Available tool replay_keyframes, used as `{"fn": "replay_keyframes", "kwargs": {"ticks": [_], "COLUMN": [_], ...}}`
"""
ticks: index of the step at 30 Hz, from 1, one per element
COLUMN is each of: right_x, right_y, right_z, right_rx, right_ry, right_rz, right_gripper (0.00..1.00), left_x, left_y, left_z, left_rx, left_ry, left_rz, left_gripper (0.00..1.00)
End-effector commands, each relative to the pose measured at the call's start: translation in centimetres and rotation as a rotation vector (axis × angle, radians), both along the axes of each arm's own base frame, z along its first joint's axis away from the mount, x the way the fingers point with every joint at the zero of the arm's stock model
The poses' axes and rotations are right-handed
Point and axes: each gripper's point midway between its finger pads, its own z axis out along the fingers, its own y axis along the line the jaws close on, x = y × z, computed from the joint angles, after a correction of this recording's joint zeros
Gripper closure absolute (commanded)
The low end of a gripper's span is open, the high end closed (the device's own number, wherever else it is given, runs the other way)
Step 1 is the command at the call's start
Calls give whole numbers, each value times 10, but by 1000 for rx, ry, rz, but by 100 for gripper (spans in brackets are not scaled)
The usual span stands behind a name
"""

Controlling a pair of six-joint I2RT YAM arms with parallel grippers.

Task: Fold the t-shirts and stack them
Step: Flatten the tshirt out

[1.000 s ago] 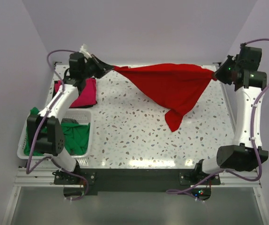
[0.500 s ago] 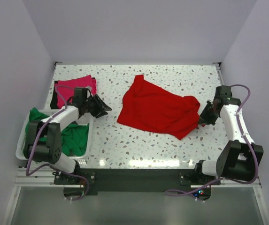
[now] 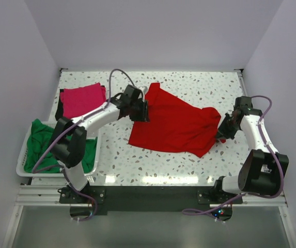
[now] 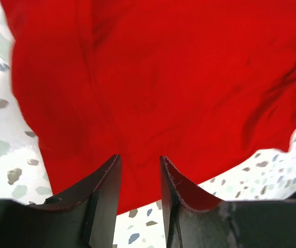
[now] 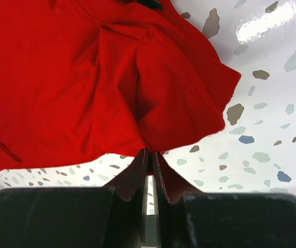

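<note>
The big red t-shirt (image 3: 173,124) lies spread and rumpled on the speckled table (image 3: 137,155). My left gripper (image 3: 143,109) hovers at the shirt's left edge; in the left wrist view its jaws (image 4: 140,160) stand open over the red cloth (image 4: 153,77) with nothing pinched. My right gripper (image 3: 221,132) sits at the shirt's right corner. In the right wrist view its jaws (image 5: 150,151) are almost together on a bunched fold of the red cloth (image 5: 111,77). A folded magenta-pink t-shirt (image 3: 83,99) lies at the back left. A green t-shirt (image 3: 39,147) fills the basket.
A white slatted basket (image 3: 21,168) stands at the table's left front, beside my left arm's base. White walls close in the table on three sides. Purple cables loop off both arms.
The red shirt, held stretched in the air between both grippers, now lies on the table. My left gripper let go, swung left, then returned to the shirt's left edge. The right gripper lowered with its corner.
</note>
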Motion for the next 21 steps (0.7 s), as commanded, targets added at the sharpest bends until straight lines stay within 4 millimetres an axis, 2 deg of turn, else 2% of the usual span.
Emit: {"fn": "replay_keyframes", "kwargs": {"ticks": [1,5,8,16,21], "right_x": [15,15,13,5,1], "right_y": [-1,2,4,6,7], "right_z": [12,9,9,5,4], "right_rx": [6,24,27,32,30], "right_ry": [-66,-65,-67,-57,-60], "right_rz": [16,17,18,36,39], "right_gripper": [90,90,89,88,87], "left_x": [-26,-56,-73,-82,-89], "left_y": [10,3,1,-7,2], "left_z": [-32,-63,-75,-84,-95], "left_rx": [208,290,323,338,417], "left_ry": [76,162,194,202,226], "left_rz": [-97,-181,-201,-190,-179], "left_gripper": [60,61,61,62,62]}}
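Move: The near edge strip of the red t-shirt, where the left hand is going, lies about 10 cm back from this hand, in line with it sideways and roughly 9 cm below. The shirt's near-left corner is some 12 cm back and 8 cm to the left. The folded pink shirt sits about 27 cm left and 7 cm farther out. From the right hand, that same edge strip is roughly 30 cm left, 3 cm back and 8 cm lower. Down and back together, some 9 cm each way, the left hand swoops over the red shirt to its near edge, then eases to a stop with the fingertips on or just above the cloth. The wrist swings about 25 degrees so the fingers point more steeply down, staying partly open. The right hand stays put, its nearly shut fingers still at the shirt's right end. ##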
